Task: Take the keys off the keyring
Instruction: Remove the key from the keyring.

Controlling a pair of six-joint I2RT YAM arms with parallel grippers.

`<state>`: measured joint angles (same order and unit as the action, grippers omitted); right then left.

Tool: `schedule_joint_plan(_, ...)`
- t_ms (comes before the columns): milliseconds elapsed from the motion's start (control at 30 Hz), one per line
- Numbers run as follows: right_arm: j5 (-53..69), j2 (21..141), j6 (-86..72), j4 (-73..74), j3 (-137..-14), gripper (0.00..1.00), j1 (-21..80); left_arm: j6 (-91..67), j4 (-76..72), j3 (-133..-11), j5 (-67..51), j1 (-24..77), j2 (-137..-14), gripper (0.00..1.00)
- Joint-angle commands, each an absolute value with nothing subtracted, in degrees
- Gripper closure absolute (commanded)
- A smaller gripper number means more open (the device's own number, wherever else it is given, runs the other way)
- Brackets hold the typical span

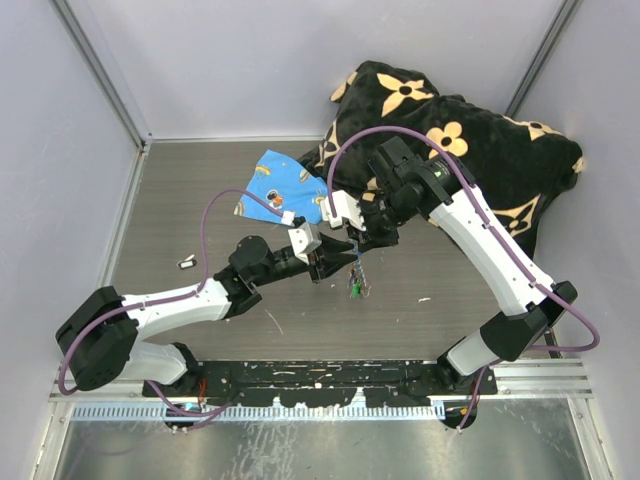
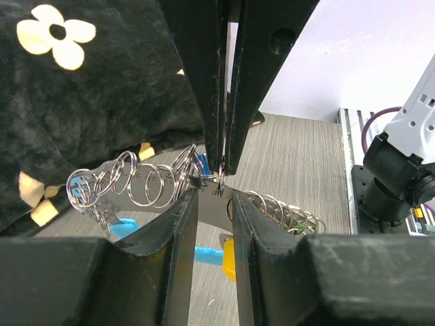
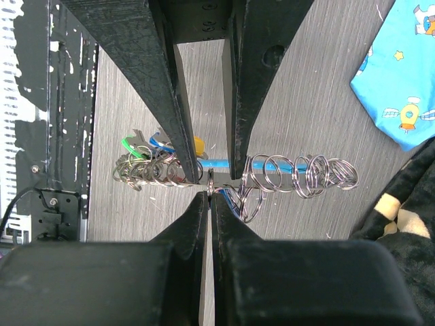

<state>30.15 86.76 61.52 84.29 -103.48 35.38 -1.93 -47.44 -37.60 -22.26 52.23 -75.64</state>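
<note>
The keyring (image 3: 299, 178) is a string of small silver rings with a light-blue piece (image 3: 272, 164) behind it, held up above the table between both grippers. Keys with green (image 3: 129, 144), blue and yellow (image 3: 198, 145) heads bunch at one end; they hang below the grippers in the top view (image 1: 354, 290). My left gripper (image 2: 214, 197) is closing on a flat metal strip (image 2: 212, 210) of the bundle. My right gripper (image 3: 209, 193) comes from the opposite side and is shut on one small ring (image 3: 211, 182), right beside the left fingertips (image 3: 194, 173).
A black blanket with cream flowers (image 1: 470, 150) lies at the back right, and a blue printed cloth (image 1: 280, 185) sits just behind the grippers. A small white object (image 1: 186, 264) lies on the table at the left. Grey walls close in the left, back and right.
</note>
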Motion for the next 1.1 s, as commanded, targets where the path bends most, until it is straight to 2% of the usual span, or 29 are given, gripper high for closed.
schedule_joint_plan(0,32.61,85.87,61.60,83.57,-104.43,0.99,35.95,-1.88,-52.40,-40.29,-22.73,52.39,-74.62,0.73)
schedule_joint_plan(233,32.61,86.03,61.54,83.52,-104.41,0.99,35.96,-2.76,-52.69,-40.56,-23.69,52.40,-74.54,0.79)
schedule_joint_plan(667,31.81,86.22,61.35,83.58,-104.05,0.99,36.47,-3.65,-52.26,-41.29,-24.07,52.42,-74.89,0.81)
schedule_joint_plan(767,31.90,86.22,61.33,83.58,-104.20,0.99,36.54,-3.69,-52.14,-41.52,-24.46,52.39,-75.06,0.86)
schedule_joint_plan(867,31.97,86.29,61.29,83.58,-104.21,0.99,36.64,-3.61,-51.32,-41.93,-25.09,52.48,-75.15,0.99)
schedule_joint_plan(1000,32.35,86.25,61.17,83.50,-104.23,0.98,36.65,-3.34,-50.81,-41.84,-25.89,52.41,-74.99,1.00)
schedule_joint_plan(1067,33.02,86.10,61.15,83.43,-104.43,0.93,36.65,-3.38,-50.92,-41.47,-25.95,52.40,-74.46,1.00)
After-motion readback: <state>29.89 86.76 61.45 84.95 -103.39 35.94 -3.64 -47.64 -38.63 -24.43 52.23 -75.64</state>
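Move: Just off the left fingertips, roughly 1 cm to the right and 1 cm above, lies the thin wire ring of the keyring, which the right fingers already hold at their own tips. From the left hand, the yellow-headed key sits some 4 cm below, 1 cm back and 1 cm to the left; the green-headed key lies about 6 cm back, 5 cm lower and neither left nor right. Creeping up about 1 cm and a touch back towards the tips of the right fingers, the left hand narrows its parted fingers, then shuts them fully to pinch the wire ring right at those tips. The right hand keeps its closed grip on the ring and stays almost in place. ##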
